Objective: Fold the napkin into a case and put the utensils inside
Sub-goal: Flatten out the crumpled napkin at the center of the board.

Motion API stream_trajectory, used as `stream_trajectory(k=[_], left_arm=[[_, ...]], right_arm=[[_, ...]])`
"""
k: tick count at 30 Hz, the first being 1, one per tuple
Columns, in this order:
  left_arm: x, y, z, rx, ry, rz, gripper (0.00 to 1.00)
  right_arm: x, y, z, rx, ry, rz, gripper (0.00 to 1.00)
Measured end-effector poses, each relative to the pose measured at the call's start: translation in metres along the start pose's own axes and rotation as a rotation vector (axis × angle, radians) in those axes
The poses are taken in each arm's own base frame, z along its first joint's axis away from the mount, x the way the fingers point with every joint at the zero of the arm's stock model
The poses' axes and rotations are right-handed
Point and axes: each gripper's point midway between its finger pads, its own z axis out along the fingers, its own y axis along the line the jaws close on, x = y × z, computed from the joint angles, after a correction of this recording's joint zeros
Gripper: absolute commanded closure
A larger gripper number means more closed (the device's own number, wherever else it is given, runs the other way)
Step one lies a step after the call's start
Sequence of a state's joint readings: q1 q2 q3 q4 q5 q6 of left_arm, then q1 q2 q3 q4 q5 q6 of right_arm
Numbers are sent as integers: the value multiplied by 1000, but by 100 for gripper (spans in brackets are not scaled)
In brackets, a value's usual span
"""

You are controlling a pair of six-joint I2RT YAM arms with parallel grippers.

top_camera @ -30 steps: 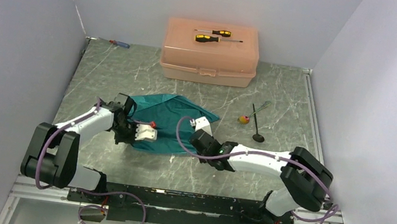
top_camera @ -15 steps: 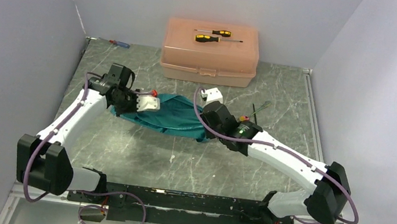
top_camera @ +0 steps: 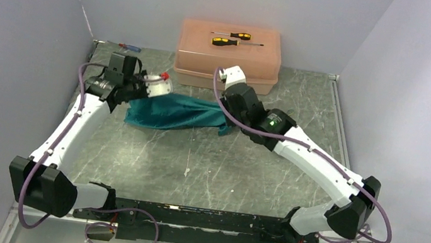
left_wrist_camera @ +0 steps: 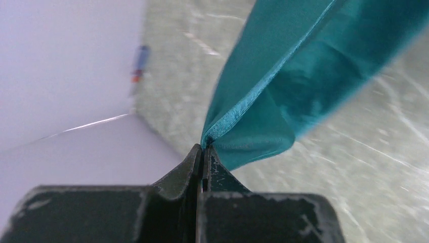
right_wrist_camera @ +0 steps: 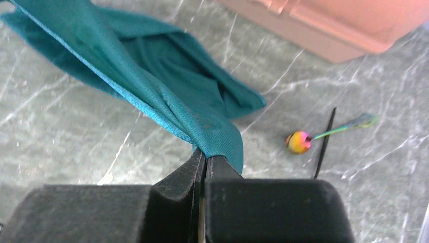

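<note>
The teal napkin (top_camera: 176,113) stretches as a loose doubled strip between both grippers, its lower edge resting on the marble table; it has no case shape. My left gripper (top_camera: 165,91) is shut on the napkin's left upper corner, and the left wrist view shows the hem (left_wrist_camera: 238,109) pinched at the fingertips of the gripper (left_wrist_camera: 204,148). My right gripper (top_camera: 223,117) is shut on the right end, with cloth (right_wrist_camera: 152,76) wrapped over its tips (right_wrist_camera: 205,155). The utensils lie right of it: a thin black handle (right_wrist_camera: 325,143) and a greenish one (right_wrist_camera: 349,125) ending in a yellow-pink ball. The right arm hides them in the top view.
A peach plastic box (top_camera: 227,66) stands at the back, just behind the right wrist, with two yellow-and-black screwdrivers (top_camera: 231,39) on its lid. A small red-and-blue screwdriver (top_camera: 129,47) lies by the back left wall. Walls close in on both sides.
Both arms have swung away from me toward the box, carrying the napkin's near edge up and back over itself. The left gripper has closed on the cloth.
</note>
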State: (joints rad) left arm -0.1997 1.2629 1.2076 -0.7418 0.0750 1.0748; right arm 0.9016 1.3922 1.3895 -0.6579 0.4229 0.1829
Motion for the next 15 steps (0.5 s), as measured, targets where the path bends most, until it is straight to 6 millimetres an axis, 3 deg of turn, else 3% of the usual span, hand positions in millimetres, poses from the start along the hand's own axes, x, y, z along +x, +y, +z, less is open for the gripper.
stream_trajectory(k=[5, 9, 15], left_arm=[[-22, 83, -19, -260, -15, -11, 97], [-43, 142, -22, -403, -43, -21, 97], [-68, 201, -14, -510, -75, -17, 97]], right_arm=[[-44, -18, 8, 47, -61, -17, 100], [-70, -29, 17, 71, -114, -39, 100], [-110, -46, 24, 110, -209, -86, 100]])
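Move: Below the raised hands lies the board centre, about 27 cm to the left hand's right, level with it and 22 cm below. From the right hand, the centre is some 5 cm ahead, 4 cm left and 25 cm below. The held napkin's middle hangs roughly 14 cm left, 4 cm ahead and 12 cm below the right hand; the toolbox stands about 31 cm ahead and 2 cm left, the utensils some 10 cm ahead and 15 cm right, both lower. Swinging the pinched napkin up and out towards the toolbox end of the board, both hands climb and reach forward together, the left by about 15 cm each way, the right by only 8 or 9. The left fingers tip up some 30 degrees, the right ones about half that; both grippers stay shut on their corners. ##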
